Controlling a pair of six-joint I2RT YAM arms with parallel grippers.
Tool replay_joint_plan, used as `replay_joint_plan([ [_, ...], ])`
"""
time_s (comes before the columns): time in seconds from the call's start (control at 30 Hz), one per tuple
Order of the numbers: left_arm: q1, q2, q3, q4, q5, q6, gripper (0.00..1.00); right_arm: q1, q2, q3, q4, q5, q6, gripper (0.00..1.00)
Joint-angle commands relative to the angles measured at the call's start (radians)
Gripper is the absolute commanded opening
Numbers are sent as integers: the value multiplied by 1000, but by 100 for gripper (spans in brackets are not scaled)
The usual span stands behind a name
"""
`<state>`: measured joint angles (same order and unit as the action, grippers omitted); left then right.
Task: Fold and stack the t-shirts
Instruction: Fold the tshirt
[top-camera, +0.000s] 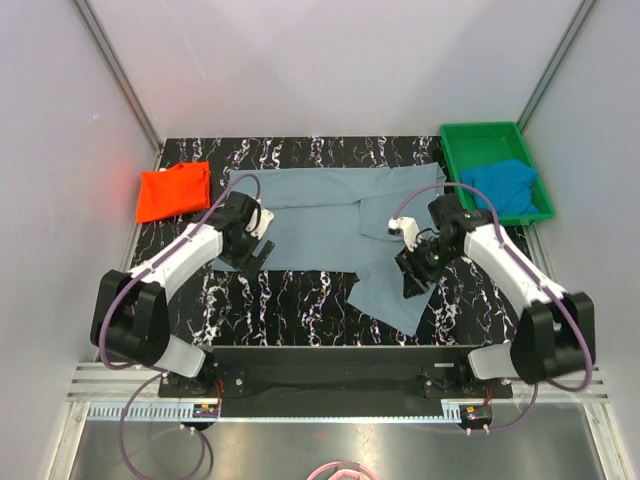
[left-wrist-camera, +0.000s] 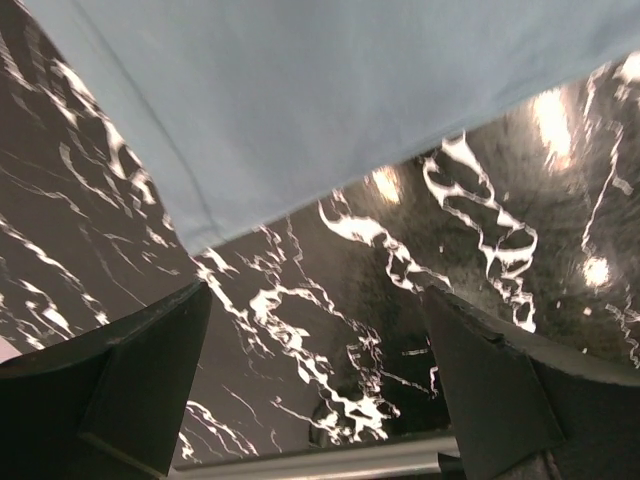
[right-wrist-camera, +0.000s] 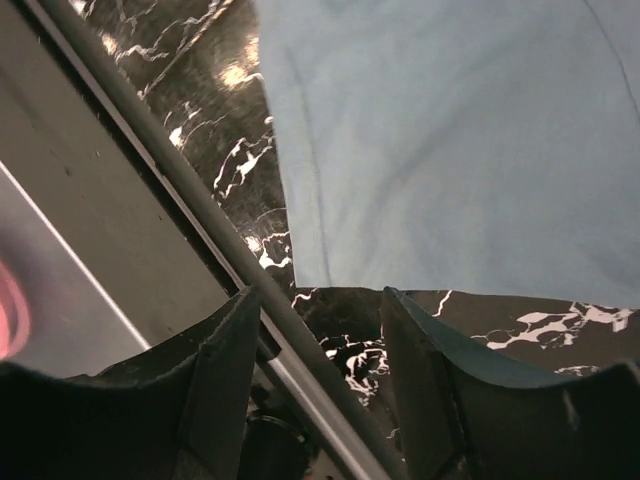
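Note:
A large grey-blue t-shirt (top-camera: 320, 215) lies spread on the black marbled table, with one flap reaching toward the front right. My left gripper (top-camera: 262, 250) hovers open at the shirt's front left corner (left-wrist-camera: 200, 235), which lies just beyond the fingertips; nothing is between its fingers (left-wrist-camera: 130, 380). My right gripper (top-camera: 412, 284) stands open over the front right flap. Its fingers (right-wrist-camera: 440, 390) are apart, with the cloth's corner (right-wrist-camera: 300, 275) just ahead of them. An orange-red t-shirt (top-camera: 175, 191) lies folded at the back left. A bright blue t-shirt (top-camera: 505, 186) sits bunched in the tray.
A green plastic tray (top-camera: 455, 150) stands at the back right corner. A metal rail (right-wrist-camera: 180, 190) runs along the table's near edge, close beside my right gripper. White walls close in the table on three sides.

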<state>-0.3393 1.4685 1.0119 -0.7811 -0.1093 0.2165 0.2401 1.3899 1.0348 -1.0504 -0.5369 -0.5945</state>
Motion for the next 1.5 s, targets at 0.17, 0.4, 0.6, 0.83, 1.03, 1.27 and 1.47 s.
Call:
replay_joint_plan([
  [0.17,-4,-80,-93,58,-79,87,89,160,-317,-142,-29,124,-183,59],
  [0.4,-4,-77,-108,131,-174,184,91,261,-335,-267,15,228,-315,57],
  [0.6,-4,-42,-76,173,-214,190,92,304,-282,-315,75,273,-383,57],
  [0.83,-1,52,-53,192,-257,172,93,329,-235,-323,110,252,-384,57],
  [1.03,49,115,16,134,-178,89,93,355,-209,-318,96,213,-393,57],
  [1.27,85,139,53,123,-161,67,93,384,-175,-335,93,178,-387,56],
  [1.47,105,145,82,106,-155,63,93,386,-43,-318,90,172,-383,53],
])
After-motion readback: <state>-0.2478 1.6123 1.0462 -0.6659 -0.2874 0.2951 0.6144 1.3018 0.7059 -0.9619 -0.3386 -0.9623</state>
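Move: The grey-blue t-shirt's sleeve corner nearest the robot lies about 9 cm back of the right hand, level with it sideways and some 9 cm below; the sleeve's other corner is about 1 cm ahead of that hand and 18 cm to its left, and the table's near edge about 12 cm straight back. The shirt's near left corner sits roughly 4 cm ahead and 8 cm left of the left hand, 6 cm below. The folded orange shirt is about 28 cm ahead and 28 cm left of that hand. Towards the sleeve's near corner the right hand draws back about 8 cm, rising briefly before sinking to end nearly 8 cm lower, turning some 40 degrees counter-clockwise, fingers staying half open. Nearer the shirt's left corner, the left hand first eases back a little, then goes left and forward, about 5 cm net to the left, tilting its left side up, fingers wide open. ##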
